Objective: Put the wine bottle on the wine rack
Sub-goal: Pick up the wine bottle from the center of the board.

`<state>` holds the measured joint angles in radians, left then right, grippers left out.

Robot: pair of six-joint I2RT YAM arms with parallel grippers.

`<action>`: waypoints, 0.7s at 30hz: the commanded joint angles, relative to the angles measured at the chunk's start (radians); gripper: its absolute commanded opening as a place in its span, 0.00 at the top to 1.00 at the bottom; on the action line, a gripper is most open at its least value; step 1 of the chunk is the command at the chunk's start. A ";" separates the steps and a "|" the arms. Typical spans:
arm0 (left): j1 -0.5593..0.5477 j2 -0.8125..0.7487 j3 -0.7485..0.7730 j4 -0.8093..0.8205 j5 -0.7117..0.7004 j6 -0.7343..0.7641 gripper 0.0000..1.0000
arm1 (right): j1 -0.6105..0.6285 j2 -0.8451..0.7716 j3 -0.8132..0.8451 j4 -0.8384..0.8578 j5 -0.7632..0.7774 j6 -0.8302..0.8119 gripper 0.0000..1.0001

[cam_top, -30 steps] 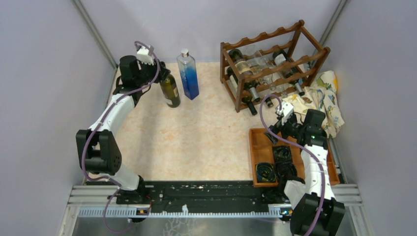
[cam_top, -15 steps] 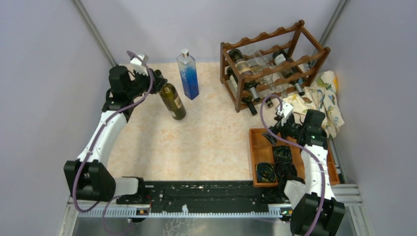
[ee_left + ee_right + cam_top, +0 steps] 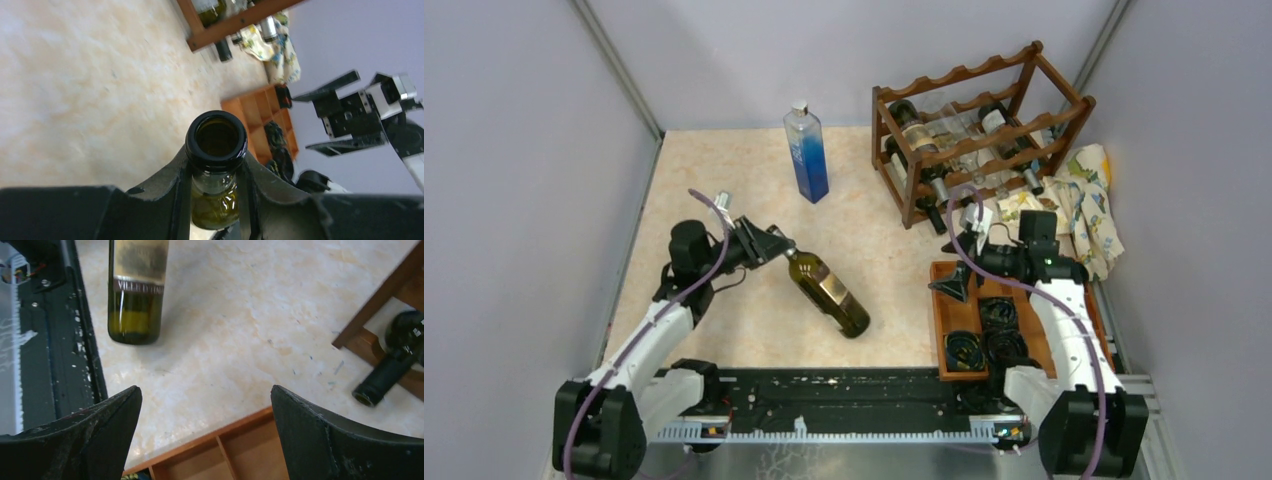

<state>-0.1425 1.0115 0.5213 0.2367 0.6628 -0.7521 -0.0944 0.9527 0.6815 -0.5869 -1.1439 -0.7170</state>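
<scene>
The wine bottle, dark green glass with a tan label, leans far over near the table's front middle, its base pointing toward the right arm. My left gripper is shut on its neck just under the open mouth; both fingers press the glass. My right gripper hangs open and empty over the wooden tray's left rim, facing the bottle. The wine rack, dark reddish wood with wavy rails, stands at the back right holding several bottles.
A tall blue-tinted clear bottle stands at the back centre. The flat wooden compartment tray with black coiled items lies front right. A patterned cloth sits beside the rack. Bottle necks stick out of the rack's lower tier.
My left arm has drawn the wine bottle from the back left, beside the blue bottle, to the front middle and tipped it over. My right gripper swung left toward it.
</scene>
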 commanded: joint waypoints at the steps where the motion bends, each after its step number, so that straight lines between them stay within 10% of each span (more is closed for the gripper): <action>1: -0.113 -0.151 -0.081 0.291 -0.131 -0.249 1.00 | 0.122 0.055 0.147 -0.128 0.029 -0.008 0.02; 21: -0.558 -0.057 -0.156 0.602 -0.803 -0.357 1.00 | 0.564 0.296 0.467 -0.194 0.341 0.345 0.02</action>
<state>-0.6376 0.9264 0.3027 0.6403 0.0181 -1.0458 0.4385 1.2503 1.1519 -0.8425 -0.9073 -0.4522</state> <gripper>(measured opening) 0.375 0.983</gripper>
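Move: The left hand already holds the wine bottle by the neck. The bottle hangs slanting, its middle about 5 cm back, 7 cm right and 8 cm below that hand. The right gripper is roughly 35 cm to the left hand's right, 4 cm back and 3 cm lower. From the right gripper the wine bottle's middle lies some 28 cm left, level fore-and-aft and 5 cm below. The wooden tray's middle is 20 cm to its right and 15 cm below; the rack is about 33 cm ahead and 11 cm right. Leftward and rising, the open right hand travels about 10 cm towards the wine bottle's body, easing back slightly and turning some 25 degrees with its fingers kept wide. The left hand keeps its pinch on the neck, first drawing back and then moving right towards the right gripper, rolling as it goes so the base swings out that way. ##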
